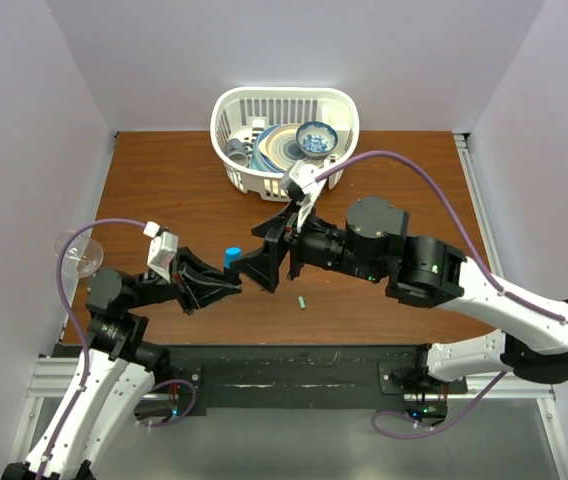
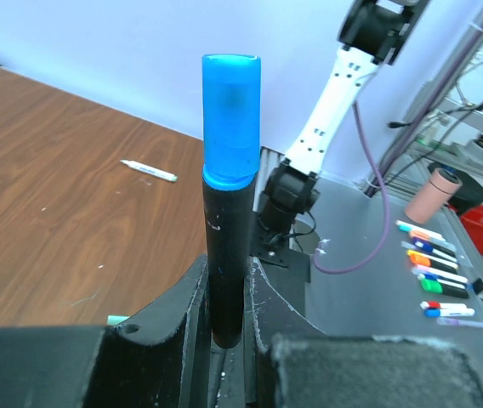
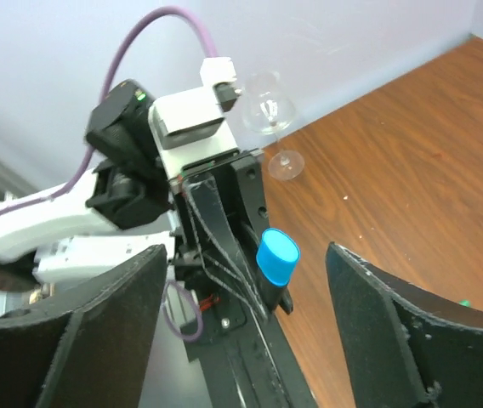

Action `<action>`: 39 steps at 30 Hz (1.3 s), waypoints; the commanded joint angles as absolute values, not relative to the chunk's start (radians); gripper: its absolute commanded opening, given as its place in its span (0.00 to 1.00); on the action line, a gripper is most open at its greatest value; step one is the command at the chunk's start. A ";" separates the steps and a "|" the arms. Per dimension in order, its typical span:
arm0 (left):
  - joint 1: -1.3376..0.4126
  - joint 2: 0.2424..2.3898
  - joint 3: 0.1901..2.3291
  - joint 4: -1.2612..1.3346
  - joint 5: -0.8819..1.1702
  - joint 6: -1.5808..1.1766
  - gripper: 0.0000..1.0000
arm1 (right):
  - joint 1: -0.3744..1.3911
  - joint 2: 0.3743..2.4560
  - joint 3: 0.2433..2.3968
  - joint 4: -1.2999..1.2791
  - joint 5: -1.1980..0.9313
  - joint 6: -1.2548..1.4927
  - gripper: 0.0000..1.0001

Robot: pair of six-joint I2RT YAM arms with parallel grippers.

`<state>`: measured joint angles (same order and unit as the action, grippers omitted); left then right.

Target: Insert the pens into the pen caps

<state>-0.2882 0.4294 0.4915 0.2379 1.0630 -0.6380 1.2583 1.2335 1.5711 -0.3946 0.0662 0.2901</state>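
My left gripper is shut on a black marker pen with a blue cap on its end, held upright above the table. My right gripper is open, its fingers standing wide on either side of that blue cap without touching it. One thin white pen lies on the brown table; it is hidden in the top view. One small green cap lies on the table near the front. The other white pen and green cap are out of view.
A white basket with bowls and plates stands at the back centre. A wine glass stands at the table's left edge. Several coloured markers lie on a grey bench beyond the table.
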 commanded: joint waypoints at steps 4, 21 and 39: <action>-0.284 0.411 0.447 0.438 1.169 -0.770 0.00 | 1.253 1.282 1.723 -0.607 -0.072 0.170 0.68; -0.284 0.419 0.396 0.638 1.173 -0.930 0.00 | 1.227 1.376 1.672 -0.431 -0.233 0.275 0.79; -0.284 0.416 0.391 0.623 1.147 -0.908 0.00 | 1.229 1.347 1.497 -0.344 -0.270 0.388 0.03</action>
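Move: The left hand holds the black pen upright, its blue cap about 6 cm straight above that hand. From the open right hand, the same blue cap is roughly 5 cm to the left, 6 cm lower and a centimetre or two ahead. On the table some 40 cm below the right hand, the small green cap lies about 8 cm ahead and 9 cm to the right; the green-capped pen lies about 18 cm ahead and 2 cm left. The right hand, its fingers wide open and pointing left, first eases back a little, then goes about 5 cm left and 5 cm down towards the blue cap, turning some 15 degrees counter-clockwise, and in the last part shuts its fingers to pinch the cap. Meanwhile the left hand keeps its grip on the black pen and draws it back about 3.5 cm, turning about 10 degrees clockwise and holding it upright for the right hand. ##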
